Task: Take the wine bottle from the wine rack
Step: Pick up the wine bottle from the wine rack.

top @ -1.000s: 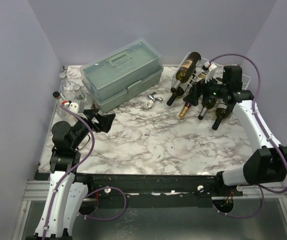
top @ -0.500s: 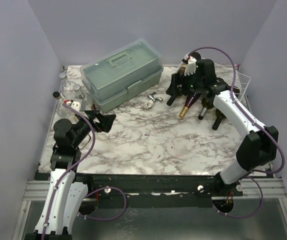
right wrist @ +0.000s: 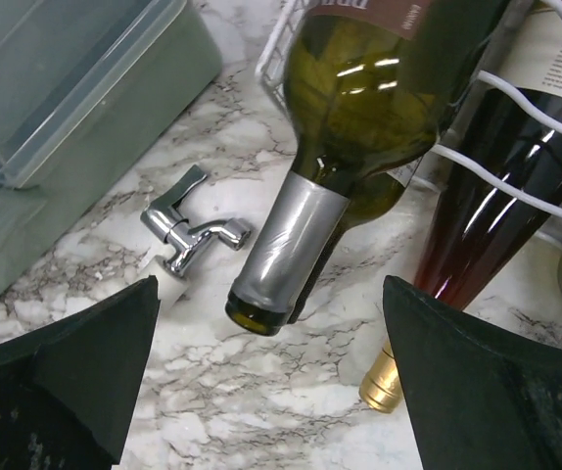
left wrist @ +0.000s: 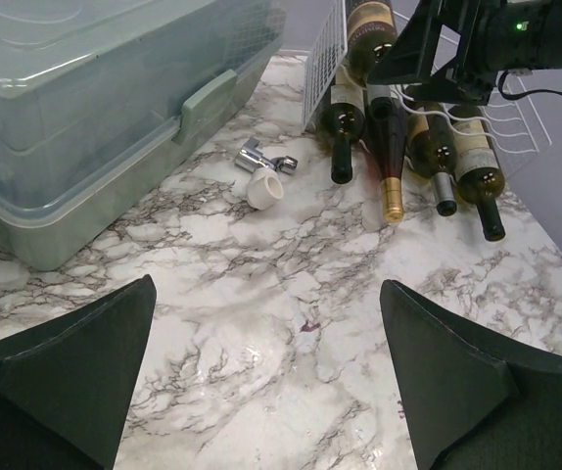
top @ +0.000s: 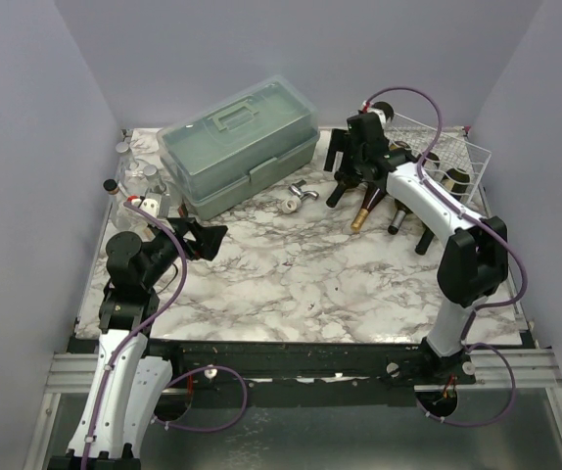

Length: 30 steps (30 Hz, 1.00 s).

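The white wire wine rack (top: 454,149) stands at the back right with several bottles in it, necks pointing at me. The top wine bottle (right wrist: 359,88) is green with a silver foil neck (right wrist: 286,250) and tilts down out of the rack's left end; it also shows in the left wrist view (left wrist: 369,24). My right gripper (right wrist: 271,392) is open just in front of and above that neck, touching nothing. In the top view my right gripper (top: 345,166) covers most of that bottle. My left gripper (left wrist: 266,382) is open over bare marble at the left (top: 208,235).
A pale green toolbox (top: 237,142) sits at the back middle. A chrome tap fitting (right wrist: 188,230) and a white ring (left wrist: 264,188) lie between toolbox and rack. Lower bottles stick out onto the table, one with a gold cap (right wrist: 384,377). Glass jars (top: 139,176) stand far left.
My right arm has moved slightly left and down and turned, bringing the open gripper to the top bottle's neck. The left arm has not moved.
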Motion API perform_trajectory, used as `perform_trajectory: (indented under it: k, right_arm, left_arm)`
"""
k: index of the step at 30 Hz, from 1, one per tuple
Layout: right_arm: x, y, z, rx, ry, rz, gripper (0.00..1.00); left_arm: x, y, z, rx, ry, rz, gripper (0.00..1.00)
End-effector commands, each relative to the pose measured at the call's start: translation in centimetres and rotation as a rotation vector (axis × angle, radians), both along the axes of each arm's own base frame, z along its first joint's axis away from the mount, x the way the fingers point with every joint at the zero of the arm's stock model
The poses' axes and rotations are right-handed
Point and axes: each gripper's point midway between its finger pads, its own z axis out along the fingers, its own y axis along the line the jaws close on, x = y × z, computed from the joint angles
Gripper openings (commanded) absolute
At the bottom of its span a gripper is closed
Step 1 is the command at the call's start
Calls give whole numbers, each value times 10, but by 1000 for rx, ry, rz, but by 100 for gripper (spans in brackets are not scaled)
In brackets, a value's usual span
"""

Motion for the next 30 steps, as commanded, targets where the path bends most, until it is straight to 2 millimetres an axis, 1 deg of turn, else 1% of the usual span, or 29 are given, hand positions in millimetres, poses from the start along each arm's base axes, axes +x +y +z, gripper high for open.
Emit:
perform_trajectory:
  k: [1, 3, 6, 10, 14, 17, 23, 30]
  right_arm:
    - [10, -9, 5, 74, -23, -173, 98]
    - [13, -11, 1, 98, -26, -214, 97]
    - [17, -13, -8, 102, -13, -263, 89]
    - [22, -12, -17, 78, 29, -285, 81]
    - [26, -10, -20, 90, 39, -298, 75]
    - [28, -12, -26, 79, 48, -320, 70]
    - [32, -13, -38, 69, 68, -345, 65]
    - [41, -14, -45, 82, 88, -362, 61]
  left_arm:
    - [-1, 1, 12, 12, -33, 2, 99]
    - [-1, 2, 12, 12, -30, 2, 99]
    - [-1, 2, 12, 12, -30, 1, 99]
    - [-1, 2, 12, 16, -32, 2, 99]
    - [0, 2, 11, 19, -28, 5, 99]
    - [0, 3, 10, 20, -26, 7, 99]
    - [1, 3, 9, 22, -23, 8, 99]
    - [1, 3, 8, 26, -18, 8, 99]
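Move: The wine bottle's neck lies about 4 cm ahead of the right hand, 1 cm to its right and 5 cm below; the bottle's middle is some 12 cm ahead and 5 cm right, nearly at hand height. A gold-capped bottle lies about 6 cm ahead, 9 cm right and 10 cm down, the tap about 4 cm ahead, 10 cm left and 15 cm down. From the left hand the neck is roughly 25 cm ahead, 29 cm right and 8 cm lower. The wine bottle's neck comes in between the right hand's fingertips as that hand sinks about 4 cm and reaches some 3 cm forward, turning nearly 20 degrees clockwise to line up with the bottle and tipping down slightly. The fingers close from wide open to a bit over half on either side of the neck; a firm pinch can't be seen yet. ##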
